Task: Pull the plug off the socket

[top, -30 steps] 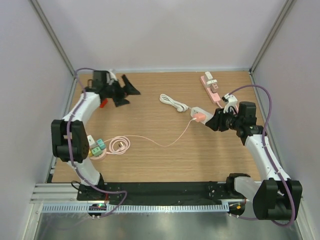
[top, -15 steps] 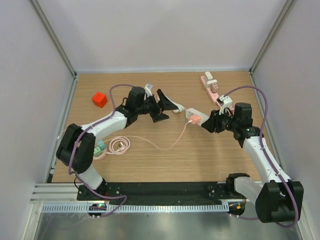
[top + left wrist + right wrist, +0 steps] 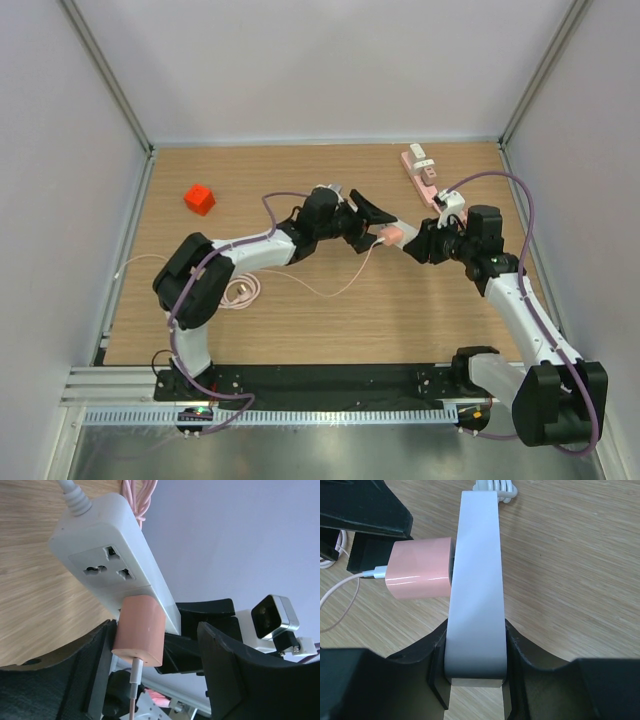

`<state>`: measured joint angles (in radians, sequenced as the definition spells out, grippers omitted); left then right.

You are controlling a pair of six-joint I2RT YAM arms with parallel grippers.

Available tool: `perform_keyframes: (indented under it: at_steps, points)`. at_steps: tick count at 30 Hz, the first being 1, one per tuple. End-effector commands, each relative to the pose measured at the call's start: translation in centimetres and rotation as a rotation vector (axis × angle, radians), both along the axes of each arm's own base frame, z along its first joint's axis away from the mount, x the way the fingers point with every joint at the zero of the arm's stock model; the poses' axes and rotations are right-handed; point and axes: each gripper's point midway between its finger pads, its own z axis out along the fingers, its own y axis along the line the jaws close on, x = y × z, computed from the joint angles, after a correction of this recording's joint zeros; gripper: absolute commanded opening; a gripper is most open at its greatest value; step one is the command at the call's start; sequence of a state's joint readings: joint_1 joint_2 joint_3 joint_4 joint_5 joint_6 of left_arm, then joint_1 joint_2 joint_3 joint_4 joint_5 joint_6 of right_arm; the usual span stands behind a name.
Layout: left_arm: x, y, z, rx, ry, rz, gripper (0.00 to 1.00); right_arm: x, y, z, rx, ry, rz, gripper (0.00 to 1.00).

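A pink plug (image 3: 394, 235) with a thin pink cable sits in a white power strip (image 3: 476, 580) lifted at mid table. My right gripper (image 3: 476, 677) is shut on the strip's near end; it also shows in the top view (image 3: 418, 243). My left gripper (image 3: 155, 662) is open, its jaws on either side of the pink plug (image 3: 140, 630). One finger (image 3: 97, 660) is at or against the plug's side; the other stands apart. The plug (image 3: 420, 575) is still seated in the strip (image 3: 115, 565).
A red cube (image 3: 199, 199) lies at the back left. A pink power strip with white plugs (image 3: 421, 172) lies at the back right. The pink cable runs to a coil (image 3: 240, 291) at the left front. The white strip's cord is mostly hidden behind my left gripper.
My left arm has swung from the back left, past the red cube, to the plug, its open jaws now around it. My right gripper has held the strip almost still.
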<state>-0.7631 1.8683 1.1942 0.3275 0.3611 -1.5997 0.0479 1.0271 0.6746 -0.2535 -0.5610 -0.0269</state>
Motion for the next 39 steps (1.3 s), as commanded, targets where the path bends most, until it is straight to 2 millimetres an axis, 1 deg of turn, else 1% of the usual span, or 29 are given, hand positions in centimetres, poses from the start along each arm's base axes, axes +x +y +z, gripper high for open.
perform_keyframes:
  at_steps: [1,2,8,9,11,12,13,15,16,18,19,22,24,25,26,27,30,31,32,35,36,37,38,39]
  points:
    - [1.4,-1.1,2.9,-0.09,-0.016,0.08,0.68,1.4,0.2,2.9,0.008,-0.13,-0.004,0.01]
    - [1.5,-1.1,2.6,-0.089,0.003,0.093,0.65,1.4,0.2,2.8,0.008,-0.13,-0.007,0.01]
    - [1.8,-1.2,2.0,-0.091,0.034,0.145,0.61,1.5,0.1,3.0,0.01,-0.139,-0.021,0.01]
    - [1.9,-1.4,2.2,-0.103,0.042,0.152,0.6,1.5,0.1,3.1,0.01,-0.143,-0.021,0.01]
    - [2.0,-1.7,2.7,-0.127,0.04,0.158,0.55,1.7,0.0,3.2,0.008,-0.152,-0.032,0.01]
    - [2.1,-2.0,2.9,-0.142,0.048,0.162,0.51,1.7,-0.1,3.1,0.007,-0.152,-0.034,0.01]
    - [2.3,-2.1,3.2,-0.158,0.043,0.171,0.41,1.7,-0.1,3.1,0.005,-0.154,-0.036,0.01]
    - [2.2,-2.8,3.2,-0.167,0.048,0.164,0.33,1.7,-0.1,3.2,0.004,-0.159,-0.037,0.01]
    - [2.3,-3.1,3.9,-0.185,0.048,0.159,0.23,1.7,0.0,3.3,0.004,-0.165,-0.037,0.01]
    - [2.1,-3.6,4.4,-0.207,0.046,0.14,0.12,1.7,-0.1,3.4,-0.002,-0.174,-0.038,0.01]
    - [2.1,-3.9,4.8,-0.223,0.045,0.135,0.01,1.7,-0.2,3.5,-0.005,-0.177,-0.043,0.01]
    - [2.0,-4.2,5.6,-0.253,0.039,0.116,0.0,1.9,-0.7,3.6,-0.033,-0.193,-0.072,0.01]
    - [1.8,-4.1,6.0,-0.267,0.043,0.102,0.0,2.7,-2.5,3.6,-0.095,-0.21,-0.16,0.01]
    - [1.5,-4.1,6.6,-0.291,0.048,0.094,0.0,3.0,-3.2,3.7,-0.117,-0.216,-0.202,0.01]
    - [1.4,-3.9,6.5,-0.297,0.058,0.092,0.0,3.3,-4.2,3.8,-0.143,-0.222,-0.252,0.01]
    - [1.0,-3.8,6.9,-0.312,0.065,0.081,0.0,3.7,-5.5,3.8,-0.18,-0.227,-0.326,0.01]
    - [0.3,-3.1,7.8,-0.349,0.086,0.081,0.0,4.1,-7.9,4.4,-0.228,-0.246,-0.459,0.01]
    - [0.3,-2.8,7.9,-0.351,0.088,0.086,0.0,4.1,-8.2,4.5,-0.23,-0.248,-0.477,0.01]
    - [0.0,-2.4,8.3,-0.355,0.092,0.086,0.0,4.1,-8.2,4.5,-0.23,-0.248,-0.478,0.01]
    - [-0.3,-1.8,8.6,-0.347,0.101,0.089,0.0,4.1,-8.1,4.5,-0.235,-0.25,-0.473,0.01]
    - [-0.3,-1.5,9.1,-0.351,0.089,0.083,0.0,4.1,-8.0,4.3,-0.231,-0.246,-0.463,0.01]
    - [-0.7,-1.5,9.6,-0.365,0.078,0.052,0.0,4.1,-7.3,4.3,-0.212,-0.243,-0.429,0.01]
    - [-0.2,-1.2,10.1,-0.387,0.054,0.046,0.0,4.0,-6.8,4.3,-0.2,-0.243,-0.404,0.01]
    - [0.0,-1.3,11.0,-0.431,0.026,0.016,0.0,3.9,-6.3,4.3,-0.189,-0.241,-0.378,0.01]
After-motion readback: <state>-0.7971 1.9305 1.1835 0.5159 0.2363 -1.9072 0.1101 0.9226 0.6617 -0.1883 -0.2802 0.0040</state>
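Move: The plug, still seated in the socket strip, lies about 3 cm to the right of the left hand and about 1 cm lower, already between its open fingers. From the right hand, which already grips the strip's near end, the plug is roughly 7 cm left and 2 cm ahead. The strip's middle is some 6 cm right of the left hand, about level with it fore and aft. The pink power strip lies on the table, about 13 cm ahead of the left hand, 12 cm to its right and 15 cm below. The plug is pinched by the left fingers, which close on its sides while that hand eases about 3 cm forward and right, turning some 10 degrees counter-clockwise; it then lifts about 2 cm, keeping its grip and drifting slightly back left. The right hand keeps hold of the socket strip, carrying it forward, right and up some 4 cm and swinging about 10 degrees clockwise with tips rising. ##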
